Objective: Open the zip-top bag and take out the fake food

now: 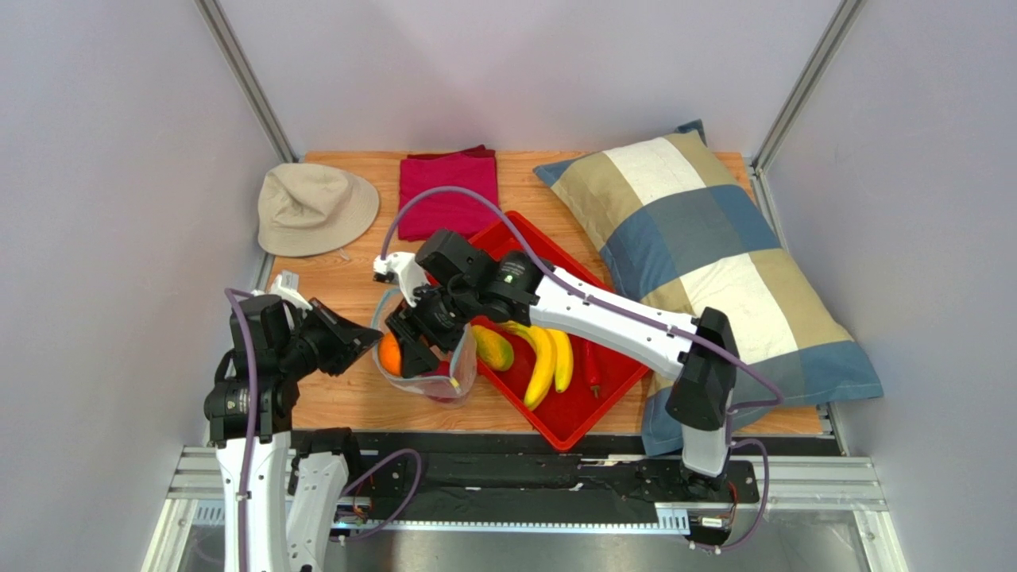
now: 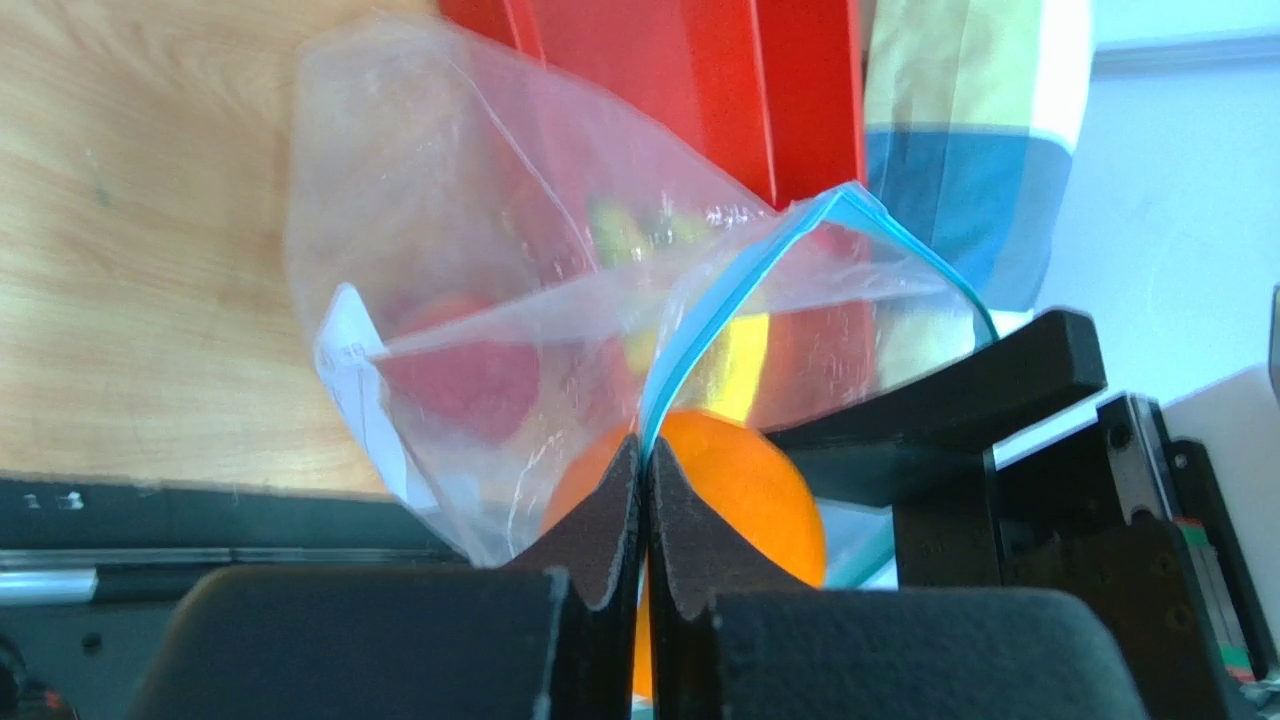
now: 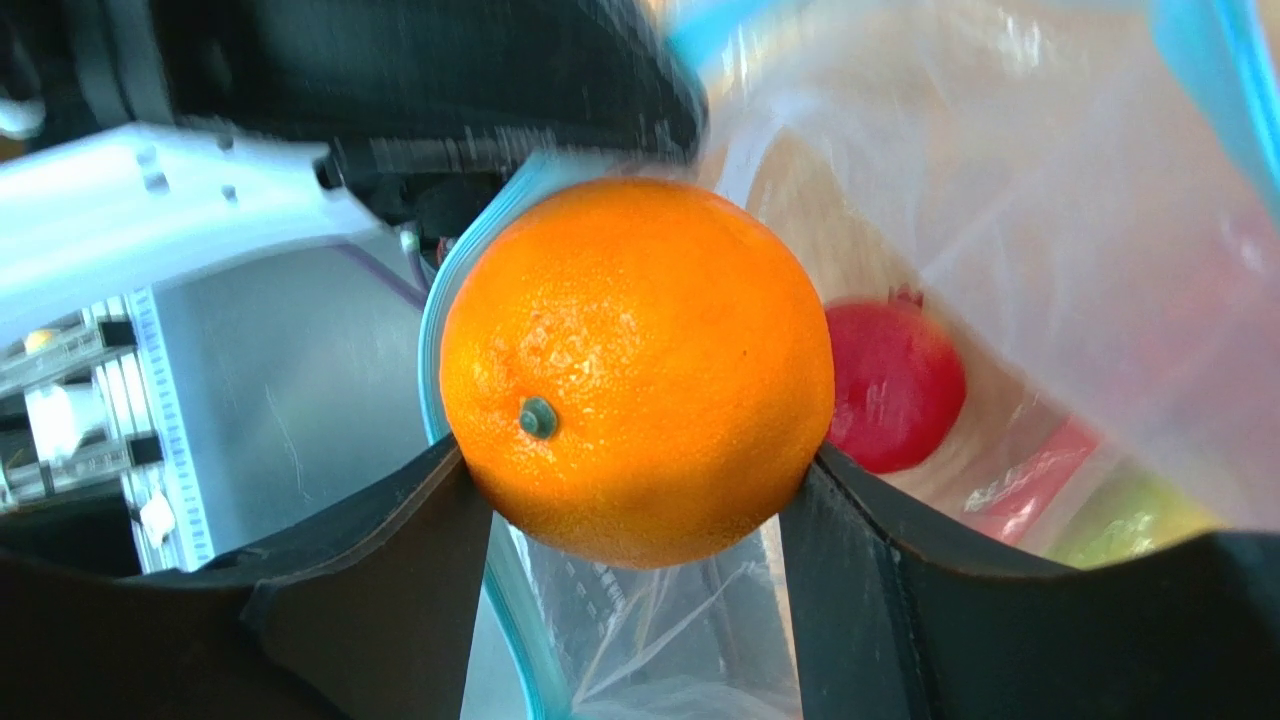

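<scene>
The clear zip-top bag (image 1: 460,384) stands open at the table's front left, its blue zip strip (image 2: 721,300) spread wide. My left gripper (image 2: 646,465) is shut on the strip at the bag's left rim (image 1: 373,340). My right gripper (image 3: 639,495) is shut on the orange (image 3: 639,368) and holds it at the bag's mouth (image 1: 389,354). A red pomegranate (image 3: 894,383) lies inside the bag, at the bottom. The banana bunch (image 1: 543,358), the mango (image 1: 492,348) and the red chilli (image 1: 593,364) lie on the red tray (image 1: 561,423).
The red tray sits just right of the bag. A large checked pillow (image 1: 704,262) fills the right side. A beige hat (image 1: 313,205) and a folded red cloth (image 1: 448,191) lie at the back. Both arms crowd around the bag.
</scene>
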Action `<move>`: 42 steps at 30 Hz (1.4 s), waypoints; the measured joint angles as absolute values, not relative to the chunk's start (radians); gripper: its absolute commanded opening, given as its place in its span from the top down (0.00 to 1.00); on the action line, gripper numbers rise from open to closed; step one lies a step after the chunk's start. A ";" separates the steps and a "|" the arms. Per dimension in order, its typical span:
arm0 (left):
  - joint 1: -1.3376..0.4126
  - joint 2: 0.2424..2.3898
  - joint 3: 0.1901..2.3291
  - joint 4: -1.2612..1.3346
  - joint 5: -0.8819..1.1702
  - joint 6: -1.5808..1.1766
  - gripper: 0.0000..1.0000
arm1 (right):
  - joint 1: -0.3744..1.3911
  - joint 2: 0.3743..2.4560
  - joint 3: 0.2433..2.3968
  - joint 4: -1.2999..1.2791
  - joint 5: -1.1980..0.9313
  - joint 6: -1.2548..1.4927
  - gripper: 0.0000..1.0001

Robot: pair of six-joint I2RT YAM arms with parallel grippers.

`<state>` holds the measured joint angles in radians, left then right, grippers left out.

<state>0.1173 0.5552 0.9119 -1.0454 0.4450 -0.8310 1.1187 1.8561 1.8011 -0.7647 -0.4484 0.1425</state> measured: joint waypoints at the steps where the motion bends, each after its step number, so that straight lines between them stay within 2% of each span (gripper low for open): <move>1: 0.117 0.559 0.912 -1.033 0.450 -0.834 1.00 | 1.119 1.885 1.855 -0.785 -0.443 0.149 1.00; 5: 0.125 0.560 0.912 -0.980 0.424 -0.837 1.00 | 1.119 1.978 2.015 -0.883 -0.411 0.183 1.00; 10: 0.124 0.556 0.912 -0.982 0.410 -0.837 1.00 | 1.130 1.980 2.037 -0.915 -0.332 0.193 1.00; 13: 0.122 0.553 0.912 -1.026 0.385 -0.831 1.00 | 1.131 1.913 1.969 -0.902 -0.236 0.177 1.00; 18: 0.119 0.544 0.912 -1.077 0.350 -0.831 1.00 | 1.093 1.679 1.776 -0.858 -0.076 0.150 1.00; 23: 0.118 0.540 0.912 -1.090 0.334 -0.831 1.00 | 0.888 1.531 1.613 -0.794 -0.062 0.172 1.00; 27: 0.118 0.537 0.912 -1.090 0.336 -0.831 1.00 | 0.727 1.639 1.563 -0.744 -0.102 0.191 0.79; 29: 0.118 0.536 0.912 -1.090 0.342 -0.831 1.00 | 0.687 1.746 1.557 -0.736 -0.108 0.194 0.73; 32: 0.118 0.536 0.912 -1.089 0.353 -0.831 1.00 | 0.677 1.875 1.555 -0.746 -0.106 0.193 0.49; 33: 0.118 0.536 0.912 -1.089 0.356 -0.831 1.00 | 0.678 1.906 1.555 -0.751 -0.105 0.193 0.31; 36: 0.118 0.535 0.912 -1.087 0.365 -0.831 1.00 | 0.678 1.951 1.558 -0.779 -0.089 0.192 0.13; 42: 0.118 0.532 0.912 -1.079 0.384 -0.831 1.00 | 0.682 1.938 1.595 -0.842 -0.038 0.183 0.05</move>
<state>0.1181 0.5323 0.9119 -1.0790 0.3840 -0.8310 0.6815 1.9377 1.5948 -0.8421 -0.0380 0.1825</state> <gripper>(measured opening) 0.003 0.924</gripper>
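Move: The right hand, already gripping the orange at the bag's mouth, has its free spot in the red tray about 18 cm ahead, 17 cm right and 15 cm below. From that spot a red fruit lies 6 cm right and 1 cm nearer, the bananas 8 cm nearer and 2 cm right, the papaya 7 cm nearer and 6 cm left. For the left hand, pinching the bag's rim, the spot is roughly 17 cm ahead, 20 cm right, 17 cm below. Right hand carries the orange about 18 cm both forward and right, down 13 into the tray, and opens. ##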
